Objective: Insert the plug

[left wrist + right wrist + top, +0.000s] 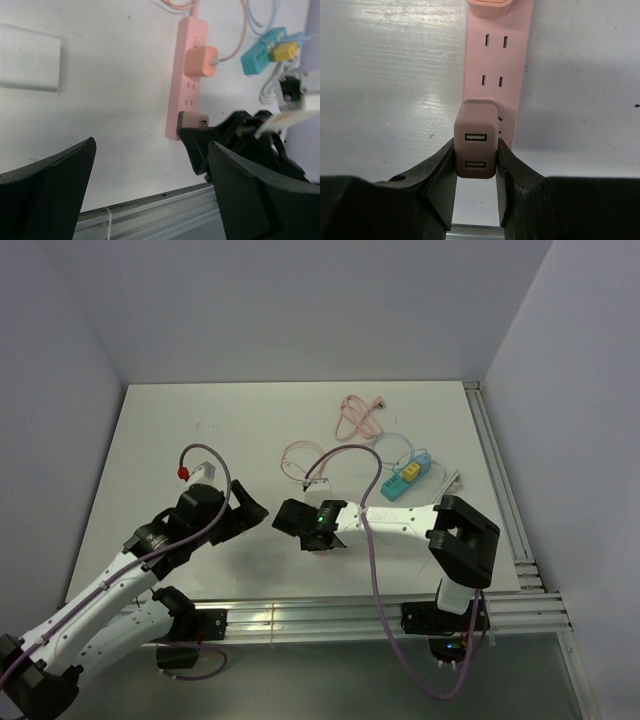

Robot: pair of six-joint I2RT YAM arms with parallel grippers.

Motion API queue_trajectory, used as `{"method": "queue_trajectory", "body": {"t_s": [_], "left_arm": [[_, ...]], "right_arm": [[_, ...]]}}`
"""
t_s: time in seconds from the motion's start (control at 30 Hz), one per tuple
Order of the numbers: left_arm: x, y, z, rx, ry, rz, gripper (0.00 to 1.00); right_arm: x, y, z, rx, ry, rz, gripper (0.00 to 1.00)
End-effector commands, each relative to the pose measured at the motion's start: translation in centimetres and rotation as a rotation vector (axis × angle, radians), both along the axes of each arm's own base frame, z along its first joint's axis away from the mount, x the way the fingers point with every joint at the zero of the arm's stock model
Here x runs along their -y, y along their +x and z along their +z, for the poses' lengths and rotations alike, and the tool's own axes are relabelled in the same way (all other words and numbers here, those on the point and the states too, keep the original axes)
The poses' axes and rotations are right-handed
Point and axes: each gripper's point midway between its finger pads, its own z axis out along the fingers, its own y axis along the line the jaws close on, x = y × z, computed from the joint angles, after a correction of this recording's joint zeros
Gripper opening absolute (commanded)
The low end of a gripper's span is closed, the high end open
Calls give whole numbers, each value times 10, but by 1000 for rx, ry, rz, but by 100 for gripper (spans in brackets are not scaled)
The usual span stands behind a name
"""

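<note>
My right gripper (475,150) is opening around a dusty-pink charger plug (475,127) with two USB ports facing the camera. The plug sits over the near end of a pink power strip (495,65) that lies flat on the table. I cannot tell how deep its prongs are in. In the left wrist view the plug (192,120) shows at the strip's (186,95) near end, with the right gripper (235,135) on it. My left gripper (151,150) is open and empty, just left of the right gripper (300,520) in the top view (243,508).
An orange-pink adapter (200,61) with a cable is plugged in farther along the strip. A teal strip (405,483) with a yellow plug (410,472) lies to the right. Pink cable coils (355,418) lie at the back. A white plate (27,60) lies to the left.
</note>
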Motion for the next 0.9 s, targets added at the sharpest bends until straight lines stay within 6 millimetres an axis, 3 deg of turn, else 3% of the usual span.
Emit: {"method": "queue_trajectory", "body": {"t_s": [0.0, 0.03, 0.1, 0.27, 0.3, 0.37, 0.4, 0.67, 0.87], "left_arm": [[-10, 12, 3, -46, 35, 108, 100], [-11, 14, 2, -55, 33, 120, 100], [-12, 21, 1, -71, 33, 146, 100], [-33, 40, -3, -149, 54, 276, 100], [-43, 43, -13, -198, 97, 312, 100], [-50, 50, -15, -222, 126, 360, 100], [-54, 52, -24, -263, 154, 385, 100], [-74, 60, -68, -537, 162, 621, 99], [-72, 61, -99, -698, 172, 692, 100]], "right_arm": [[1, -1, -39, -42, -1, 56, 33], [-2, 5, -27, -13, 10, 62, 66], [-11, 16, 6, 53, 54, 74, 85], [-19, 26, 66, 142, 139, 118, 95], [-19, 25, 83, 163, 179, 126, 98], [-12, 21, 93, 170, 202, 130, 99], [-9, 19, 108, 191, 241, 133, 99], [52, 5, 141, 288, 290, 80, 100], [77, -4, 145, 315, 322, 53, 100]]}}
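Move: From the left hand, open and empty, the white plug lies roughly 6 cm ahead, 7 cm left and 14 cm below; the power strip's middle is about 7 cm ahead, 13 cm right and 15 cm down. The right hand still grips the brown plug right at its fingertips, on the strip's near end, with the strip's middle some 4 cm ahead, 1 cm right and 3 cm lower, and the orange plug about 8 cm straight ahead at the same height. The right fingers open wide and let go of the brown plug, and after a slight dip the hand climbs about 15 cm off the power strip, then swings some 6 cm to the right as its fingers tip up and outward. Meanwhile the left hand, fingers staying wide open, goes forward and left and then mostly down towards the white plug, about 10 cm lower in all, the wrist turning counter-clockwise and tipping until the fingers point almost straight down just above it. ##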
